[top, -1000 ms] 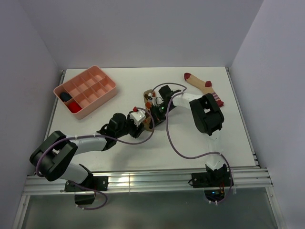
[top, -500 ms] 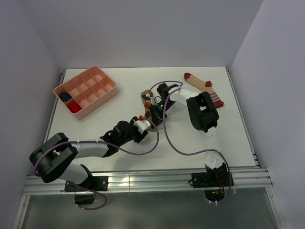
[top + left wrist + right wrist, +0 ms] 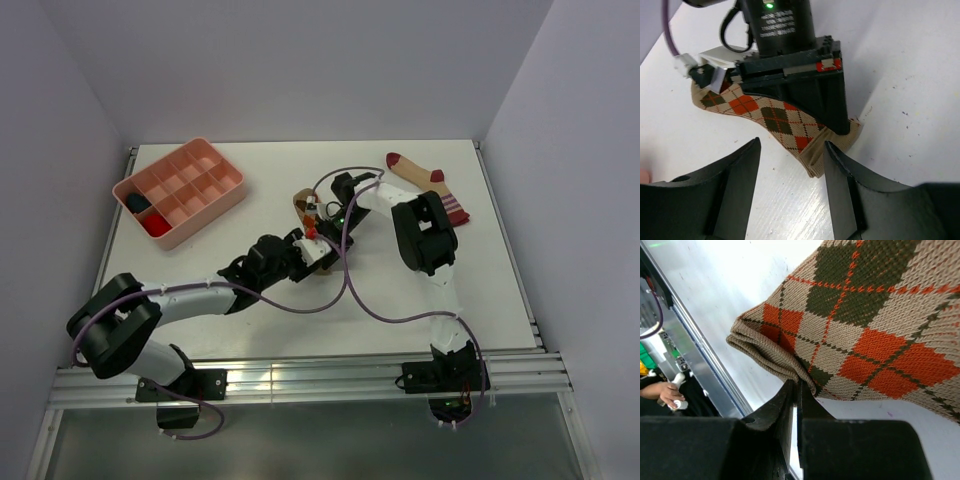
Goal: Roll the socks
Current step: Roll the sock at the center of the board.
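The argyle sock lies flat mid-table, its tan cuff end pointing toward my left gripper. That gripper is open; its fingers are in the air above the cuff and nothing is between the jaws. My right gripper is shut on a folded edge of the argyle sock and sits on top of it. From above, the argyle sock is mostly hidden under both grippers: left, right. The tan sock with a dark red toe and striped cuff lies flat at the back right.
A pink compartment tray stands at the back left, holding a dark bundle and a red bundle. Purple cables loop over the table by both arms. A person's hand shows beyond the metal table edge.
My left gripper has risen a little and moved slightly right and to the back, over the argyle sock. The right gripper has stayed shut on the sock, shifting only slightly.
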`<state>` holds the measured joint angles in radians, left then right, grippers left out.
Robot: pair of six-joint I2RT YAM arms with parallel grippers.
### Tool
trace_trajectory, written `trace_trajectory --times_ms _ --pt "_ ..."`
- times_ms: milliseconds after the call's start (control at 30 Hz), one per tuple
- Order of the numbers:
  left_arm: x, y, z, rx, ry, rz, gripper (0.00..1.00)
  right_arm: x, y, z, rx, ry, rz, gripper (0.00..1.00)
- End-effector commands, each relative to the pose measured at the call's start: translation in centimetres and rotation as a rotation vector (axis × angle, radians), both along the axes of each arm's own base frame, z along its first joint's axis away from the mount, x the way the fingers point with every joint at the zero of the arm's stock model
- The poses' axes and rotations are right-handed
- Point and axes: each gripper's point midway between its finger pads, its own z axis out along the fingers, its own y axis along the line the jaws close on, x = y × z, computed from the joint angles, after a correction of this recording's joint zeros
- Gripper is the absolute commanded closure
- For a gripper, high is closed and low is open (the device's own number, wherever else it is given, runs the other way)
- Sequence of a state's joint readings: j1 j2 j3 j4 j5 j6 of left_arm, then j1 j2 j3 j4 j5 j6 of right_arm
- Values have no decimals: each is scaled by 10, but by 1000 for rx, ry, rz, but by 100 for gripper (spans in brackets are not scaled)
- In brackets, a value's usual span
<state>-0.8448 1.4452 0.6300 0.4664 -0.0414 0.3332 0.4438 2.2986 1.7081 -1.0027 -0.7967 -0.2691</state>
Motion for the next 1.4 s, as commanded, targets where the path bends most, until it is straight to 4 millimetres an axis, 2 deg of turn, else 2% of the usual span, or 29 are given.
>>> trace_trajectory --times_ms 0,333,467,567,600,667,833,1200,1367 --pt "-7 -10 -11 69 -2 -108 42 13 -20 -21 -74 -59 37 100" --pt "-14 -12 -32 100 22 -143 40 13 -21 -22 -74 -41 50 100" --pt "-14 -20 -38 102 47 -163 39 13 -24 -20 -76 -45 54 100" --pt "-21 -26 -52 102 114 -186 39 12 -23 -16 -62 -52 56 100" --pt "-18 -27 -50 85 102 -178 39 13 -23 -16 -59 -54 54 100" --pt "-18 -21 -55 93 98 -159 39 13 -23 -16 -53 -52 53 100" --pt "-17 -23 -65 112 107 -169 39 13 -23 -18 -53 -52 49 100" --pt "-18 -25 -71 93 104 -173 40 11 -25 -23 -65 -34 46 100" --pt "-19 -25 -76 86 115 -171 40 12 -23 -18 -53 -45 45 100"
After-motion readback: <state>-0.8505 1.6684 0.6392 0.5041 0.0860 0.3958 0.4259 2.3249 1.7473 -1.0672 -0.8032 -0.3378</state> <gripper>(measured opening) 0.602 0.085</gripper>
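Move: The left hand, open and empty, is above the sock's cuff edge: the cuff lies some 10 cm below it, about 4 cm to its right and level with it fore and aft. The right hand's fingertips pinch the cuff about 2 cm farther out than the cuff's middle, and the argyle body of the sock stretches beyond, its middle some 8 cm farther out than the cuff. For the right hand the cuff's middle lies about 2 cm back and 1 cm left. The left hand sinks about 8 cm towards the sock's cuff, easing some 1.5 cm back and as much to its right, while the wrist tips its fingers more steeply down by roughly 10 degrees; they stay more than half open and end close by the free corner of the cuff, on the base side of the right fingertips. The right hand stays low and keeps its pinch on the cuff, drifting under 1 cm to the right, so the left fingers arrive beside a held edge. ##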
